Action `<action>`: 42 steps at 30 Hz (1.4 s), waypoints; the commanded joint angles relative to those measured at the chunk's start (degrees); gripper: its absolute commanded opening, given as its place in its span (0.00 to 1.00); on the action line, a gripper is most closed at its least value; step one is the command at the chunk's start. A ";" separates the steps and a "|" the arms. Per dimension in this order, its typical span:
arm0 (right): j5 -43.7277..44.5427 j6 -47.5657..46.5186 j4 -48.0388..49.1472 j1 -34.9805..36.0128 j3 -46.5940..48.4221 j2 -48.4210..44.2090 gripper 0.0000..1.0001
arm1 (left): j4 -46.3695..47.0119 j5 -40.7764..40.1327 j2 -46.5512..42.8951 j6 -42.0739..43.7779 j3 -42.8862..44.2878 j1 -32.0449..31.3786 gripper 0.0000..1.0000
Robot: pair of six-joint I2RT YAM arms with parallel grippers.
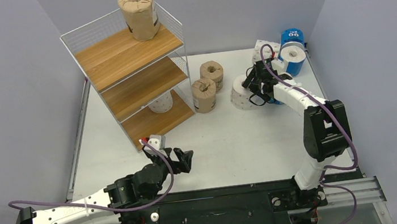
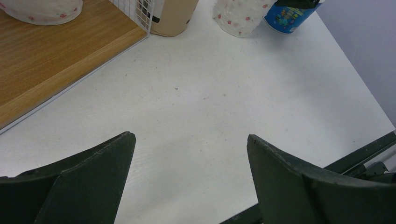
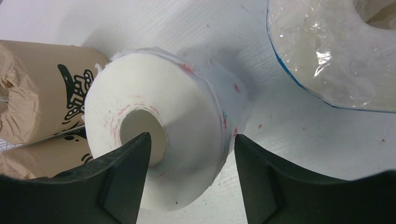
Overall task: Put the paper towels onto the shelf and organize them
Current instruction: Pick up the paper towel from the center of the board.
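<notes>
The shelf [image 1: 121, 56] stands at the back left. A brown paper towel roll [image 1: 139, 13] sits on its top board and a white one [image 1: 161, 102] on the bottom board. Two more brown rolls [image 1: 204, 94] stand on the table beside it. My right gripper [image 3: 192, 140] is open astride the wall of a standing white roll [image 3: 187, 102]. One finger is at the core hole, the other against the roll's outside. My left gripper [image 2: 191, 137] hangs open and empty over bare table in front of the shelf board [image 2: 46, 51].
Blue-wrapped rolls [image 1: 293, 46] and another white roll [image 1: 260, 50] crowd the back right corner behind the right arm. A plastic-wrapped roll [image 3: 327, 51] lies right beside the gripped-around white one. Grey walls enclose the table [image 1: 234, 142] on three sides.
</notes>
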 commanded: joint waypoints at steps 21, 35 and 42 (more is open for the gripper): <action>2.79 -2.19 -2.84 4.40 -3.89 -11.11 0.27 | -10.79 -7.64 -12.46 -4.21 0.45 -0.13 0.89; 6.81 -4.82 -6.70 15.71 -17.59 -28.96 0.26 | -18.69 -10.33 -17.30 -4.34 4.46 -0.13 0.91; 10.61 -2.34 -6.32 27.96 -17.43 -30.69 0.26 | -24.15 -13.54 -18.95 -4.89 7.39 -0.09 0.92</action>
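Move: In front of the right fingers stands the white patterned paper towel, its middle about 4 cm to their left, 1 cm ahead and some 4 cm below. At about that height, the near brown roll is roughly 21 cm left and 1 cm ahead of this hand, the far brown roll 17 cm left and 11 cm ahead, and the blue roll level with it, 10 cm right. From the left hand the white towel is about 28 cm ahead, 26 cm right and 11 cm lower. Closing on the white towel's right-hand wall, one finger in the core hole and one outside, the right hand pinches it, then draws back about 16 cm towards the robot, drifting left and up 3 cm, away from the blue roll, turning some 20 degrees counter-clockwise. The left hand, open and empty, slides about 7 cm left and a little up. ##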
